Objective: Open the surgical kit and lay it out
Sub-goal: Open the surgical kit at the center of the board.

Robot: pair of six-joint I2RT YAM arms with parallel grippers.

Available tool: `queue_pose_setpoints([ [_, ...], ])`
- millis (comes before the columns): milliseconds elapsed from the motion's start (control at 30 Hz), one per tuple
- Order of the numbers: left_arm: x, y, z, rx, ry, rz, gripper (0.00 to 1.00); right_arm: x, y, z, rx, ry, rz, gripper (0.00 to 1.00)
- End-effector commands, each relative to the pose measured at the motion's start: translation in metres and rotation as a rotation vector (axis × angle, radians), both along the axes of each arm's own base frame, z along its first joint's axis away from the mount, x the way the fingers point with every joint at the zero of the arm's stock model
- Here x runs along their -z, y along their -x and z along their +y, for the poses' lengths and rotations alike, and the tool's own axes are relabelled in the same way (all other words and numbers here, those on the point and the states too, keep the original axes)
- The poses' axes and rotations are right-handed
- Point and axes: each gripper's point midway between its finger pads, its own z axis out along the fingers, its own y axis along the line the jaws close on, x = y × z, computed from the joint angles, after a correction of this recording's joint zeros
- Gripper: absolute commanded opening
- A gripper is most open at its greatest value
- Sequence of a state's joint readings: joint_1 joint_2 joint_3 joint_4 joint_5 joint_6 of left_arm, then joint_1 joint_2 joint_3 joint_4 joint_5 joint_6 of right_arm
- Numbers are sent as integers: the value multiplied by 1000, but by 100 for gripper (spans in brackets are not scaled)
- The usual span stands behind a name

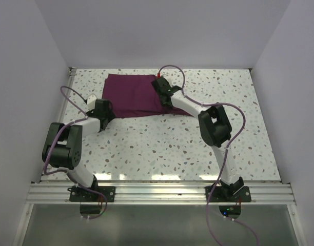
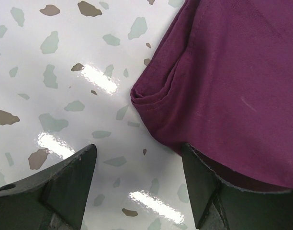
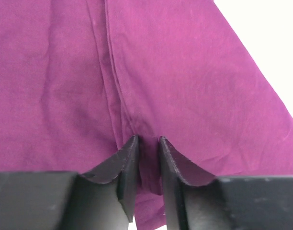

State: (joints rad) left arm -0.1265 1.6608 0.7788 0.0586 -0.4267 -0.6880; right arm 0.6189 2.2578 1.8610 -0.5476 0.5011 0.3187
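The surgical kit (image 1: 131, 95) lies as a folded dark purple cloth bundle at the back middle of the table, and what it holds is hidden. My right gripper (image 1: 162, 88) is at the bundle's right end. In the right wrist view its jaws (image 3: 148, 143) stand nearly together, pinching a raised fold of the cloth (image 3: 185, 72). My left gripper (image 1: 106, 114) sits at the bundle's near left corner. It is open (image 2: 139, 163) over bare tabletop, with the right finger (image 2: 204, 187) at the hem of the cloth (image 2: 223, 72).
The speckled white table (image 1: 162, 143) is walled at the back and on both sides. A metal rail (image 1: 157, 192) runs along the near edge by the arm bases. Purple cables loop above both arms.
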Motion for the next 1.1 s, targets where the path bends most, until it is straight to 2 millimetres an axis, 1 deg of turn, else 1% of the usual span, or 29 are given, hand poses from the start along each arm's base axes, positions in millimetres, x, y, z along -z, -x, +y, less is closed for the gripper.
queue_pose_setpoints([
  [0, -14, -16, 3, -23, -7, -55, 76, -25, 8, 1, -9, -19, -16, 25],
  [100, -13, -16, 3, -23, -8, -52, 76, -22, 11, 1, -9, -14, -4, 13],
  [133, -12, -15, 3, -23, -8, -51, 76, -21, 11, 1, -11, -14, 0, 8],
  [200, -12, -16, 3, -23, -8, -51, 76, -16, 13, 0, -11, -10, 9, 1],
  [300, -12, -17, 3, -23, -8, -49, 76, -11, 15, 0, -14, -9, 23, 0],
  [433, -12, -17, 3, -20, -9, -45, 76, -11, 15, 1, -16, -16, 16, 0],
  [533, -12, -16, 3, -21, -10, -45, 76, -25, 9, -2, 5, -14, -31, 0],
  [567, -12, -16, 3, -22, -9, -46, 76, -36, 4, -1, 10, -20, -61, 0],
  [600, -11, -16, 3, -21, -11, -44, 76, -43, -2, -8, 35, 0, -92, 0],
  [633, -11, -15, 3, -22, -10, -43, 76, -51, -6, -11, 44, 5, -111, 0],
  [667, -12, -16, 3, -21, -10, -45, 76, -62, -14, -13, 59, 1, -142, 0],
  [700, -12, -16, 3, -21, -10, -45, 76, -65, -23, -25, 93, 18, -158, 0],
  [733, -11, -15, 2, -19, -11, -42, 76, -68, -28, -31, 112, 22, -167, 0],
  [767, -11, -15, 3, -21, -11, -42, 76, -75, -41, -44, 147, 14, -187, 0],
  [800, -12, -15, 2, -19, -11, -44, 76, -77, -47, -51, 166, 11, -194, 0],
  [833, -11, -15, 3, -20, -12, -44, 76, -68, -55, -59, 188, 19, -186, 0],
  [867, -12, -15, 3, -20, -12, -45, 76, -75, -68, -76, 228, 8, -206, 0],
  [900, -11, -15, 3, -20, -12, -44, 76, -75, -75, -85, 247, 7, -210, 0],
  [933, -11, -15, 3, -21, -13, -43, 76, -64, -81, -93, 264, 25, -200, 0],
  [967, -11, -15, 3, -21, -14, -44, 76, -71, -90, -100, 285, 23, -224, 0],
  [1000, -11, -15, 2, -21, -16, -44, 76, -68, -96, -114, 312, 35, -224, 0],
  [1033, -12, -15, 2, -20, -18, -46, 76, -61, -101, -120, 322, 51, -220, 0],
  [1067, -12, -16, 2, -21, -20, -48, 76, -64, -110, -133, 351, 58, -243, 0],
])
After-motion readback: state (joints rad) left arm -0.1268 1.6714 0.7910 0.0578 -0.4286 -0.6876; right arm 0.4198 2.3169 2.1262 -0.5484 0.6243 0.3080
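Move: The fold of the surgical kit's loose flap lies right between the right hand's half-open fingers, barely a centimetre or two below the hand point. The kit's flat left part centres about 14 cm to that hand's left and 5 cm farther out; its near-right corner lies some 11 cm to the right and 3 cm nearer. From the left hand, low at the kit's near edge by the left corner, the fold is about 23 cm right and 7 cm ahead. Down about a centimetre first, with a slight draw back, as the right fingers shut and pinch the fold; then the hand speeds off forward, right and up, some 10 cm each way, turning about 15 degrees clockwise and tipping its fingers up, pulling the flap along. The left hand stays open and low, one finger against the kit's near edge. ##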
